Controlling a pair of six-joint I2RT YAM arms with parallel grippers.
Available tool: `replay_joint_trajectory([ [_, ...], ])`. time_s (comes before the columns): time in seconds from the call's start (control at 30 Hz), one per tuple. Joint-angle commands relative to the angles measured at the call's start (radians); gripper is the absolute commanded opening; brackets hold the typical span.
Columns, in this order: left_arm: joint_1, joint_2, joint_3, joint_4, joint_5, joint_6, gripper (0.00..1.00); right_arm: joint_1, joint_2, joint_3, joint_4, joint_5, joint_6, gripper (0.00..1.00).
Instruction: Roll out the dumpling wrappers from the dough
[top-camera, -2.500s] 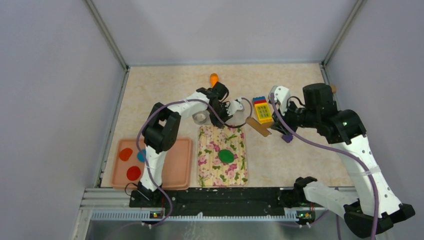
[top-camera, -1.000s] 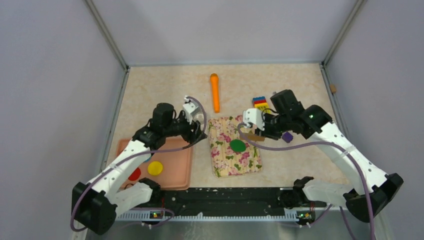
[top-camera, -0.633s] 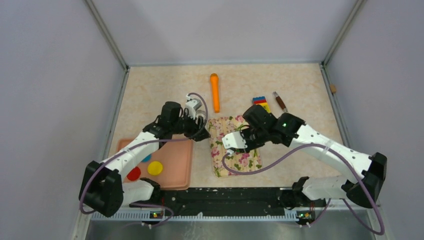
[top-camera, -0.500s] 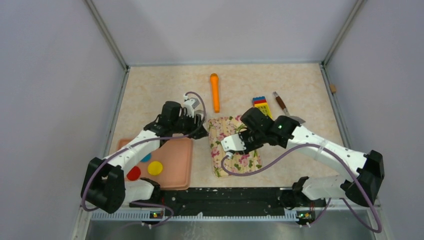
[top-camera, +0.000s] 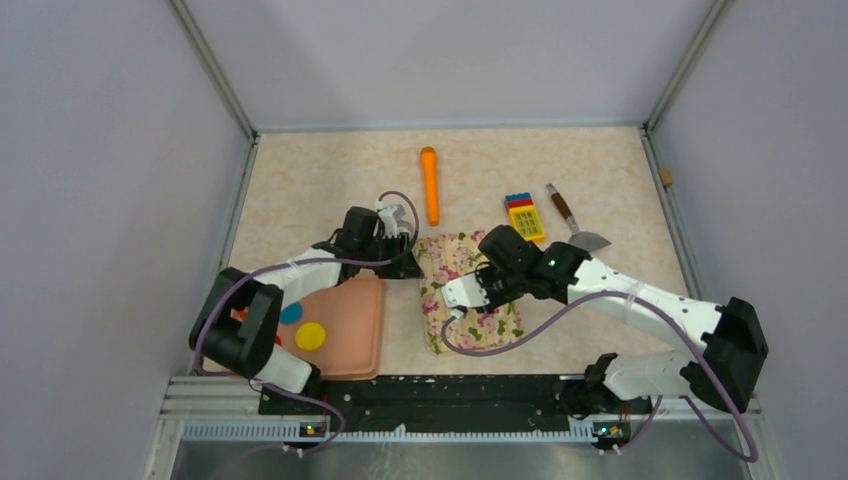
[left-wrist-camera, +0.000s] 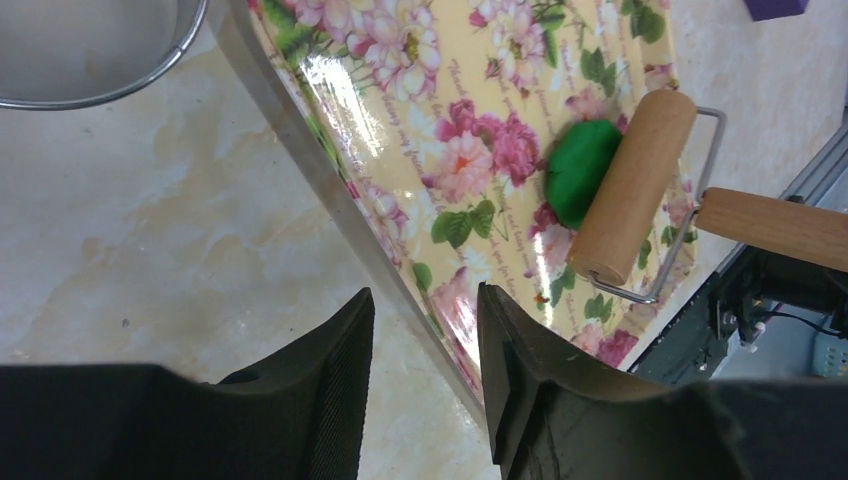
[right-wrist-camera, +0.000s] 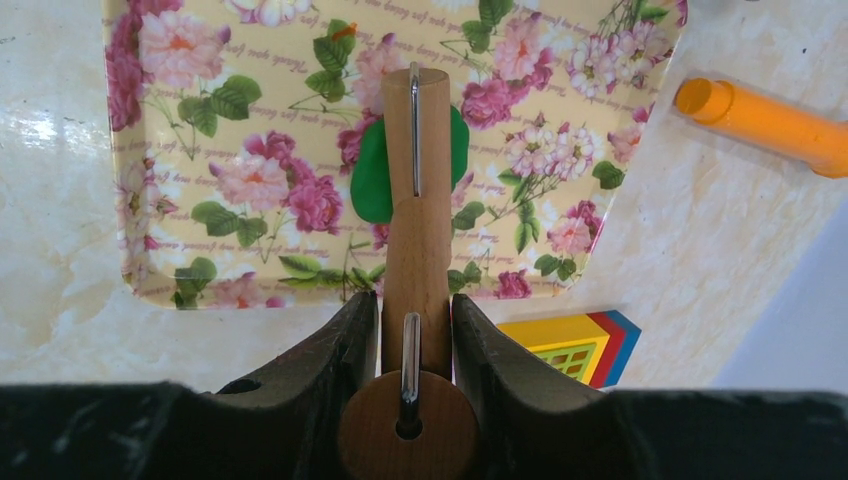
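The dark green dough (right-wrist-camera: 372, 175) lies on the floral mat (right-wrist-camera: 250, 150). The wooden roller (right-wrist-camera: 418, 150) rests across it, and green shows on both sides. My right gripper (right-wrist-camera: 415, 340) is shut on the roller's handle. In the left wrist view the dough (left-wrist-camera: 580, 170) sits against the roller (left-wrist-camera: 632, 185). My left gripper (left-wrist-camera: 425, 390) is open astride the mat's left edge (left-wrist-camera: 340, 200), one finger over the mat and one over the table. Two dumpling wrappers, a blue one (top-camera: 291, 313) and a yellow one (top-camera: 311, 335), lie in the pink tray (top-camera: 350, 320).
An orange cylinder (top-camera: 429, 185) lies behind the mat. A stack of toy bricks (top-camera: 524, 218) and a scraper (top-camera: 572, 222) sit to the back right. A metal rim (left-wrist-camera: 100, 60) shows next to the mat's far corner. The near table edge is close to the mat.
My right gripper has brought the roller down over the mat onto the dough. My left gripper has moved right to the mat's left edge and its jaws have widened.
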Motion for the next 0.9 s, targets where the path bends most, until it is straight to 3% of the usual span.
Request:
replay_joint_trajectory([
  [0.0, -0.019, 0.088, 0.051, 0.056, -0.001, -0.037, 0.44, 0.007, -0.008, 0.005, 0.047, -0.002, 0.011, 0.0],
  [0.27, -0.022, 0.181, 0.068, 0.031, -0.051, -0.075, 0.24, 0.004, 0.035, -0.03, 0.01, -0.079, 0.007, 0.0],
  [0.4, -0.022, 0.211, 0.068, 0.036, -0.078, -0.07, 0.0, -0.018, 0.057, -0.08, 0.031, -0.093, 0.004, 0.0],
  [0.7, -0.022, 0.22, 0.071, 0.038, -0.113, -0.067, 0.0, -0.111, 0.171, -0.102, 0.173, -0.086, 0.02, 0.0],
  [0.87, -0.022, 0.208, 0.063, 0.038, -0.129, -0.068, 0.0, -0.12, 0.184, -0.028, 0.204, -0.04, 0.035, 0.0],
])
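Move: The right hand already holds the roller, its head over the green dough, which lies about 3 cm ahead of this hand, 4 cm to its left and 10 cm below; the yellow block toy is some 18 cm ahead and 6 cm right. For the left hand the flowered board's left edge is about 2 cm to the right, level fore-and-aft, 4 cm down; the metal ring is 9 cm ahead and 3 cm left, and the dough is 11 cm right, 3 cm back and 4 cm down. The left hand sinks about 4 cm and shuts its half-open fingers, bringing the closed tips against the board's left edge, then stays there. Keeping its grip on the handle, the right hand barely moves at first, then rolls the roller forward over the dough, travelling roughly 7 cm, with a slight sink and the wrist tipping a little. ##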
